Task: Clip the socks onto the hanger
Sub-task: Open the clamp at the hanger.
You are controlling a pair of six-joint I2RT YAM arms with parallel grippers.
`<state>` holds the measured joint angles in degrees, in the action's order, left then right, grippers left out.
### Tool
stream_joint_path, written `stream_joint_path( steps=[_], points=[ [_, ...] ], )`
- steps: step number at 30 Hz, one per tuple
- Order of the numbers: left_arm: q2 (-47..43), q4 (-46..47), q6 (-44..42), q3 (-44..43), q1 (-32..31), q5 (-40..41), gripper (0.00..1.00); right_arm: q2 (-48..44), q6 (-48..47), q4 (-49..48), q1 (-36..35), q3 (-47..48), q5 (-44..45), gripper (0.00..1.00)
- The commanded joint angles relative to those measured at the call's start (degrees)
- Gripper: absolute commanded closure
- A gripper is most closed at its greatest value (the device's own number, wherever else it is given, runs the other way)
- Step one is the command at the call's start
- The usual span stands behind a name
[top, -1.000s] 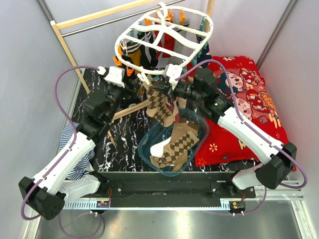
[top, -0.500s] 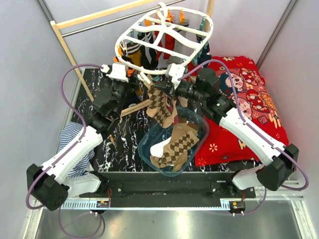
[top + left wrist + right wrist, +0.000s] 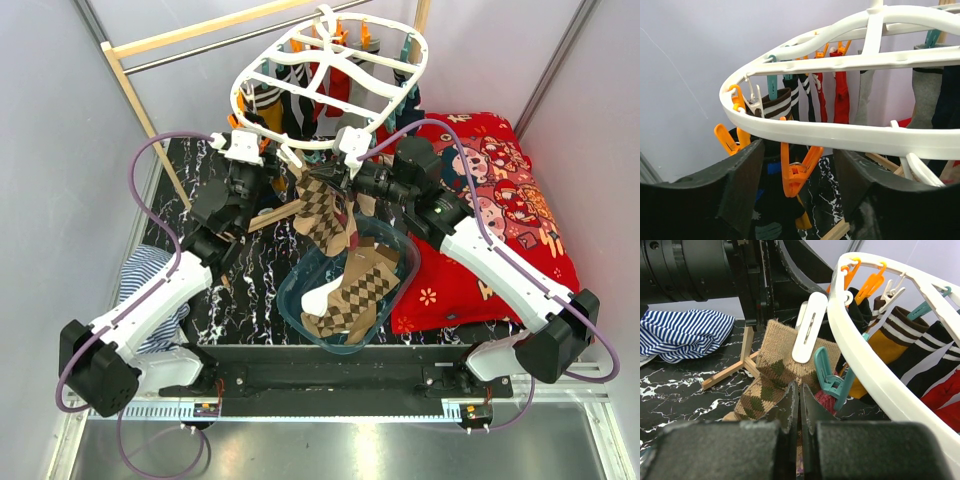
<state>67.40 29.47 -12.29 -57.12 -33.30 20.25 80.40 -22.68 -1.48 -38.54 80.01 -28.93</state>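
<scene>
The white oval hanger (image 3: pixel 330 70) hangs at the back with several socks clipped under it. My right gripper (image 3: pixel 336 190) is shut on a tan-brown argyle sock (image 3: pixel 325 218) and holds it up just under the hanger's near rim. In the right wrist view the gripper (image 3: pixel 800 400) pinches that sock (image 3: pixel 765 375); a white clip (image 3: pixel 810 327) overlaps its top edge and a teal clip (image 3: pixel 832 380) hangs beside it. My left gripper (image 3: pixel 268 170) is open at the left rim. In the left wrist view its fingers (image 3: pixel 735 185) flank an orange clip (image 3: pixel 795 172) under the rim (image 3: pixel 840 132).
A clear bluish tub (image 3: pixel 296 312) with more argyle socks (image 3: pixel 355 290) stands in front. A red cartoon-print cushion (image 3: pixel 490 220) lies on the right and a blue-white striped cloth (image 3: pixel 140 290) on the left. A wooden rack (image 3: pixel 135 95) with a metal rod stands behind.
My left arm has moved only slightly, its open gripper now closing at the hanger's left rim. My right gripper has stayed put with the argyle sock.
</scene>
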Motion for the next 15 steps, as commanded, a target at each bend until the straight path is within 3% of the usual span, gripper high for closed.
stream_joint_path(
  steps=[1, 12, 15],
  points=[
    [0.63, 5.24, 0.16, -0.71, -0.28, 2.69, 0.42, -1.91, 0.7, -2.74, 0.58, 0.24, 0.71, 1.0],
    [-1.03, -0.27, 3.76, -2.55, -0.36, 3.48, 0.81, -2.44, 0.88, -2.83, 0.66, -0.2, 3.52, 1.0],
    [-3.06, -5.1, 6.49, -3.78, -0.36, 3.48, 0.85, -2.62, 1.23, -2.83, 0.75, -0.47, 6.5, 1.0]
  ],
)
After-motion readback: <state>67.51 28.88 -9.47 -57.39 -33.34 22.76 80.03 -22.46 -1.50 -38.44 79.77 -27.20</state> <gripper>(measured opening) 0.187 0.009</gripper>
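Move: The open orange clamp hangs between the left hand's spread fingers, about 1 cm ahead and level with them, with the hanger rim some 3 cm above it. Another orange clamp is about 7 cm left and 5 cm ahead of the hand; the white clamp is some 8 cm right and 2 cm back. From the right hand, the open orange clamp lies about 11 cm left, 7 cm ahead and 1 cm up. Staying within about 1 cm, the left fingers close onto the orange clamp under the rim, pinching its spread arms. ##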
